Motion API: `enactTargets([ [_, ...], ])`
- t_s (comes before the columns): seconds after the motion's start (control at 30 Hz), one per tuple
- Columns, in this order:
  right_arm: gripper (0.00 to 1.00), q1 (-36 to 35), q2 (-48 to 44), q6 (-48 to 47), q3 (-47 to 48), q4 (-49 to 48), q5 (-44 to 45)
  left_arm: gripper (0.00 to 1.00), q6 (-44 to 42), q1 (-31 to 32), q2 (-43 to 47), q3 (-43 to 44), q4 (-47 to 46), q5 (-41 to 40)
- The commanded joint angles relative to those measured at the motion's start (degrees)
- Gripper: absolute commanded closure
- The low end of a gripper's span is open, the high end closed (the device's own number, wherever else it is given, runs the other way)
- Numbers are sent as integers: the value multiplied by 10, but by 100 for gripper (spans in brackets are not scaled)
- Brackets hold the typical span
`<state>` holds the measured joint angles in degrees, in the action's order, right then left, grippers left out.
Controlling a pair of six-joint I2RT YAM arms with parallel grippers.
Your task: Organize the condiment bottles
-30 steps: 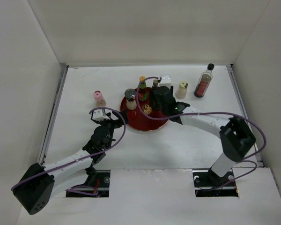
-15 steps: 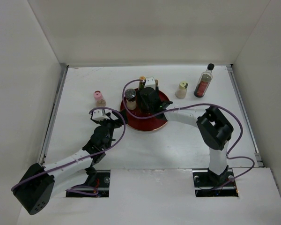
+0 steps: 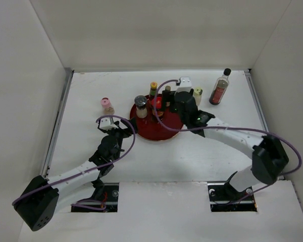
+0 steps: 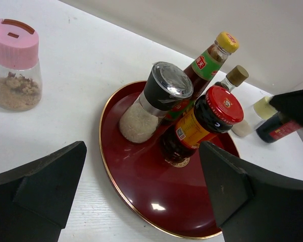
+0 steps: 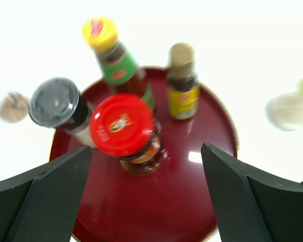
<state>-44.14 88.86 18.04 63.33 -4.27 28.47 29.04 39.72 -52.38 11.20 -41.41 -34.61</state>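
Four condiment bottles stand on the round red tray (image 3: 164,132): a red-lidded jar (image 5: 121,126), a yellow-capped bottle (image 5: 108,50), a silver-lidded grinder (image 5: 55,103) and a small tan-capped bottle (image 5: 182,80). My right gripper (image 5: 145,169) hangs open above the tray, the red-lidded jar (image 3: 158,102) just ahead of its jaws and free. The cream-capped jar (image 3: 197,94) and the tall black-capped bottle (image 3: 220,88) stand on the table to the right. To the left stands the pink-capped jar (image 4: 15,70). My left gripper (image 4: 142,166) is open and empty at the tray's (image 4: 103,146) left rim.
White walls close in the table on the left, the back and the right. A purple cable loops from each wrist over the tray area. The right arm stretches across the table right of the tray.
My right gripper has opened, leaving the red-lidded jar standing on the tray, and has drawn back to the right. The left arm has stayed still.
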Motion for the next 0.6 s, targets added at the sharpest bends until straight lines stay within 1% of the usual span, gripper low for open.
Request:
enactTargets([
  [0.0,4,46,-69,9,-24,4,0,5,8,-3,0,3,-30,7],
  [0.07,5,93,-97,10,-23,8,-3,5,8,-1,-2,4,-29,7],
  [0.13,5,144,-104,7,2,23,-5,5,8,2,-1,4,-30,7],
  [0.2,5,188,-93,-4,41,50,7,5,8,0,-4,4,-31,7],
  [0.3,5,247,-60,-30,93,77,50,5,8,1,4,3,-28,7],
  [0.43,5,291,-13,-54,153,117,69,5,8,-3,4,1,-29,7],
  [0.57,5,315,17,-61,185,124,73,5,8,0,-4,3,-30,7],
])
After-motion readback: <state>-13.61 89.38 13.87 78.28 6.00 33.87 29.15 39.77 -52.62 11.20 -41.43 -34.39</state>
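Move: The tall black-capped bottle stands about 13 cm ahead of the right hand and 25 cm to its right, its middle some 7 cm lower. The small cream-capped bottle is also 13 cm ahead but 15 cm right; on the plate, the red-lidded jar is 4 cm ahead and 5 cm left, and the little yellow-labelled bottle 12 cm straight ahead, all three about 11 cm lower. From the left hand, the tall bottle lies 22 cm ahead, 48 cm right and slightly lower. The right hand, empty and wide open, sweeps fast some 25 cm to the right, away from the red-lidded jar and towards the tall black-capped bottle, rising about 8 cm mostly at the start and reaching roughly 10 cm forward once under way. The wrist swings about 35 degrees clockwise as it goes, and the hand slows above the level of the bottle's cap with its fingers still open and nothing touched. ##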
